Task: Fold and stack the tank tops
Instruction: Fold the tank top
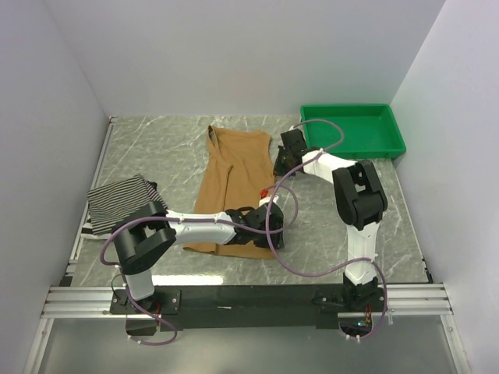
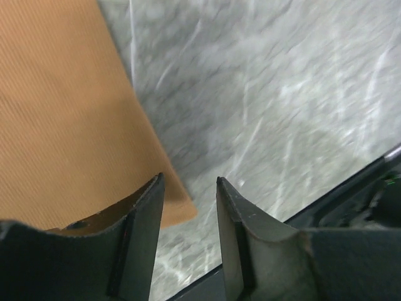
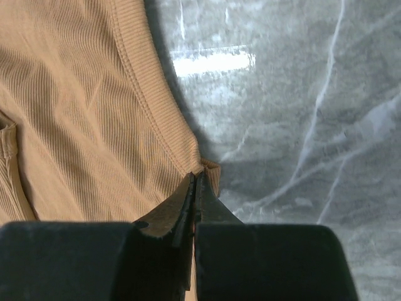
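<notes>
The tan-brown tank top [image 1: 234,187] lies flat and lengthwise in the middle of the table, straps toward the back. My right gripper [image 1: 284,156] is at its right edge, at the bottom of the armhole. In the right wrist view the jaws [image 3: 195,175] are shut on the ribbed armhole edge of the tan top [image 3: 75,113]. My left gripper [image 1: 273,234] hovers at the top's near right corner. It is open [image 2: 188,179], with one finger over the corner of the cloth [image 2: 62,125] and the gap mostly over bare table. A folded black-and-white striped tank top [image 1: 121,201] rests at the left.
A green plastic tray [image 1: 355,128] stands at the back right, just behind the right arm. White walls close in the marble table on three sides. A metal rail [image 1: 234,300] runs along the near edge.
</notes>
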Available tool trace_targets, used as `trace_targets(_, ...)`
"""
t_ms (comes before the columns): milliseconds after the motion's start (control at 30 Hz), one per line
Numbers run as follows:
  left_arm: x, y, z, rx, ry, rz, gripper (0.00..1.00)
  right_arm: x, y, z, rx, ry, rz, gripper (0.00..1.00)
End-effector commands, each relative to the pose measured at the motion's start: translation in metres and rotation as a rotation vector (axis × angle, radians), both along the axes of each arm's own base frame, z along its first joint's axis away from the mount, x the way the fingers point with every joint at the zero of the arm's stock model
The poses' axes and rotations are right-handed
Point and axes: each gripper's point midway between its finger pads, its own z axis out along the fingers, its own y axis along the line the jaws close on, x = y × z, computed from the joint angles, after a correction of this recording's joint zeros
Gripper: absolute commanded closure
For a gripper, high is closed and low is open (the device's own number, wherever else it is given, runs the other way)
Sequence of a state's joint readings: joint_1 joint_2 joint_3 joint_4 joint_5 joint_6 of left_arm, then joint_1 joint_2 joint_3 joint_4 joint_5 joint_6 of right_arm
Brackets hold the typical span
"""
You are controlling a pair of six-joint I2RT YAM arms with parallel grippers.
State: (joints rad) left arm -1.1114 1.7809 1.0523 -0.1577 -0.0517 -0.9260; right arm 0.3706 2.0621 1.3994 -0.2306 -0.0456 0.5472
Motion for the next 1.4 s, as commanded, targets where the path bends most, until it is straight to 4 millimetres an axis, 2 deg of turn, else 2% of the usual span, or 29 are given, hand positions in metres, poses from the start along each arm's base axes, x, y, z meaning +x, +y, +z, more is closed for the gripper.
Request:
trace_targets(0, -0.006, 0.009, 0.003, 0.081, -0.041, -0.011, 0.55, -0.007, -0.002, 0.013, 0.003, -0.009, -0.005, 1.00)
trace_targets(267, -0.028, 0.005, -0.002, 0.117, -0.044, -0.071, 0.53, -0.015, -0.001, 0.015, 0.029, -0.005, -0.006, 1.00)
trace_targets(467, -0.030, 0.001, -0.008, 0.162, -0.060, -0.079, 0.53, -0.020, -0.004, 0.016, 0.025, -0.007, -0.010, 1.00)
trace_targets(533, -0.028, 0.000, -0.009, 0.179, -0.070, -0.077, 0.57, -0.022, -0.006, 0.016, 0.020, -0.009, -0.012, 1.00)
trace_targets(567, -0.031, 0.003, -0.013, 0.199, -0.067, -0.082, 0.59, -0.023, -0.007, 0.016, 0.020, -0.009, -0.014, 1.00)
trace_targets(667, -0.031, 0.006, -0.017, 0.226, -0.074, -0.075, 0.77, -0.024, -0.007, 0.018, 0.021, -0.013, -0.016, 1.00)
trace_targets(700, -0.032, 0.006, -0.018, 0.230, -0.075, -0.078, 0.87, -0.023, -0.008, 0.020, 0.024, -0.017, -0.019, 1.00)
trace_targets(767, -0.032, 0.006, -0.016, 0.225, -0.077, -0.077, 0.98, -0.025, -0.009, 0.023, 0.021, -0.021, -0.022, 1.00)
trace_targets(900, -0.033, -0.003, 0.009, 0.124, -0.106, -0.087, 0.99, -0.024, -0.014, 0.031, 0.001, -0.035, -0.033, 1.00)
trace_targets(1067, -0.032, 0.005, 0.046, -0.003, -0.137, -0.053, 1.00, -0.021, -0.018, 0.054, -0.017, -0.068, -0.039, 1.00)
trace_targets(1200, -0.028, 0.026, 0.054, -0.075, -0.111, 0.000, 0.99, -0.015, -0.014, 0.072, -0.014, -0.096, -0.028, 1.00)
trace_targets(1367, -0.016, 0.049, 0.054, -0.133, -0.072, 0.086, 0.99, -0.009, -0.003, 0.075, -0.019, -0.091, -0.008, 1.00)
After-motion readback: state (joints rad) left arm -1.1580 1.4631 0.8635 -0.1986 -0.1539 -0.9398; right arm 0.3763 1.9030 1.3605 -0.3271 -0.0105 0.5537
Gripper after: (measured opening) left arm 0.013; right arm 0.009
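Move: The tank top's near right corner lies some 3 cm back of the left hand, 1 cm to its left and 2 cm below; the near left corner is about 25 cm left of that hand and 1 cm back. The right hand already pinches the tank top's right side edge. From it, the garment's left edge is roughly 22 cm straight to the left, the shoulder end 15 cm ahead and 13 cm left, and the green bin 14 cm ahead and 25 cm right. The left hand pinches the tank top's near right corner: half open, it comes back about 3.5 cm and sinks 2 cm onto the hem, shuts, then lifts some 6.5 cm while swinging 4 cm left over the garment. The right hand keeps its pinch on the side edge, draws back slowly towards the left hand by about 3 cm, then rises nearly 5 cm along with it. ##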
